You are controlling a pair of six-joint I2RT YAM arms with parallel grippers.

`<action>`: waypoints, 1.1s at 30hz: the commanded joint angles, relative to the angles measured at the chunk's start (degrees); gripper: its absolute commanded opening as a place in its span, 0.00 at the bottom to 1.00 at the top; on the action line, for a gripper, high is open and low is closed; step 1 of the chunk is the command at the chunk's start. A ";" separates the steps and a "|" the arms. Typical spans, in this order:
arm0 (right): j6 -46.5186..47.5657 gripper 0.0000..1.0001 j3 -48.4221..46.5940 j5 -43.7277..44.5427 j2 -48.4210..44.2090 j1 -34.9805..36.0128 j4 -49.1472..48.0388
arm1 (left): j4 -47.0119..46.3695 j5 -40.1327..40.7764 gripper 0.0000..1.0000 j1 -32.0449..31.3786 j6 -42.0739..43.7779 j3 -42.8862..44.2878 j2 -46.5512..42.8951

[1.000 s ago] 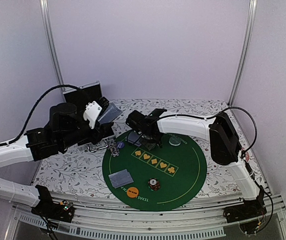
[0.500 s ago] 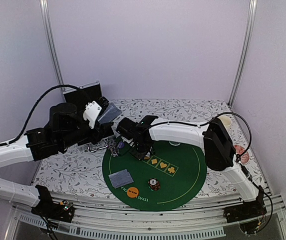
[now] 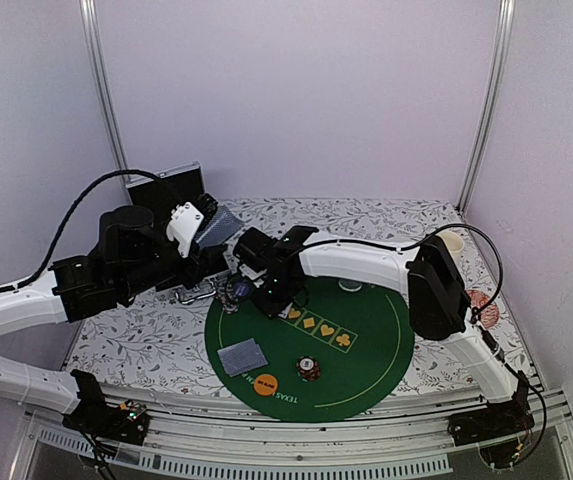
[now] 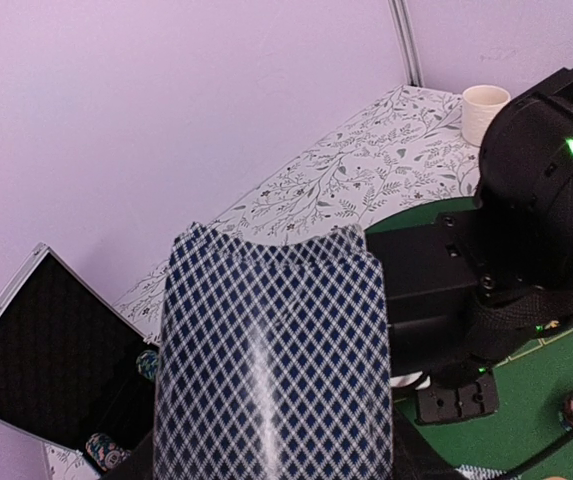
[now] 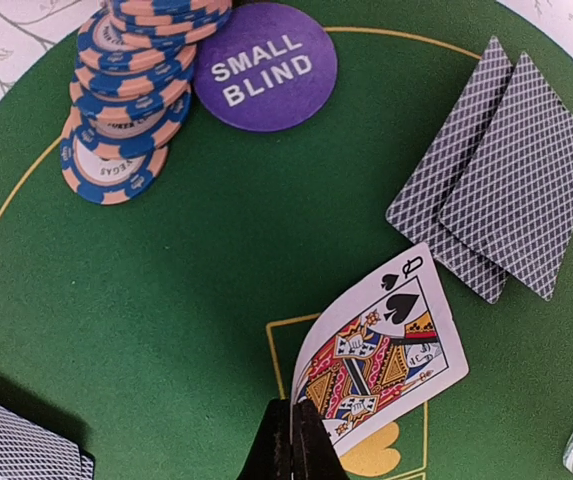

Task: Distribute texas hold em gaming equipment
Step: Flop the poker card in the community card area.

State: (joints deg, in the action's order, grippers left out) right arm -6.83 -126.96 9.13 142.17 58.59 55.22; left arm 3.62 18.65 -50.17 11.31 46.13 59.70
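My right gripper is shut on the lower corner of a queen of spades card, held face up and tilted just above the green mat. Beyond it lie a leaning blue-and-orange chip stack, a purple "small blind" disc and two face-down cards. My left gripper holds a face-down deck of playing cards up at the mat's far left; the deck hides its fingers. On the near part of the mat sit face-down cards, an orange disc and a chip stack.
An open black case with chips in it stands at the back left. A white mug is at the back right on the flowered tablecloth. A clear disc rests at the mat's far edge. The right arm spans the mat's back.
The right arm has swung left with its card, from behind the mat's middle row to the left end of that row. The left arm and its deck have stayed put.
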 commanded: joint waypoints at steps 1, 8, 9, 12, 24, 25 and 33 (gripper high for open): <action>-2.28 0.02 -1.30 0.28 1.13 -1.73 -0.90 | -2.47 -0.61 0.50 0.73 -0.39 -0.43 -0.30; -2.09 0.02 -1.31 1.98 1.04 -2.03 0.58 | -2.47 -0.64 0.50 0.77 -0.40 -0.43 -0.24; -2.68 0.02 -1.25 1.88 1.09 -2.04 1.17 | -2.47 -0.68 0.50 0.78 -0.41 -0.43 -0.15; -4.54 0.02 -0.85 1.46 0.78 -1.99 1.87 | -2.48 -0.94 0.50 0.86 -0.45 -0.43 -0.17; -7.26 0.17 0.26 -5.53 0.33 -2.16 -4.03 | -2.48 -1.33 0.50 0.86 -0.47 -0.43 -0.26; -7.35 0.24 0.27 -5.87 0.20 -2.28 -4.13 | -2.48 -1.46 0.50 0.85 -0.55 -0.43 -0.26; -8.26 0.43 3.59 -12.88 -4.40 -3.22 -8.45 | -2.49 -1.78 0.50 0.83 -0.49 -0.43 -0.26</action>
State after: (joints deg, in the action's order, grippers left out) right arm -14.17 -125.36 0.49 142.04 56.34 49.74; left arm 3.64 17.21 -50.17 11.27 46.09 59.70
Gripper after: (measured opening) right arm 0.415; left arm 0.505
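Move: The right hand, already down low, pinches the queen card; the first (spade) slot is about 1 cm ahead, 2 cm to its right and 2 cm below. From that hand, the face-down card pair lies about 11 cm ahead and 1 cm left, the small blind disc 8 cm ahead and 9 cm left, and the chip stack 3 cm ahead and 12 cm left. From the left hand, the slot lies about 5 cm ahead, 14 cm right and 25 cm below. At the spade slot, the right hand goes 2 cm forward-right, then 3 cm left, tilting, opening, releasing the queen. ##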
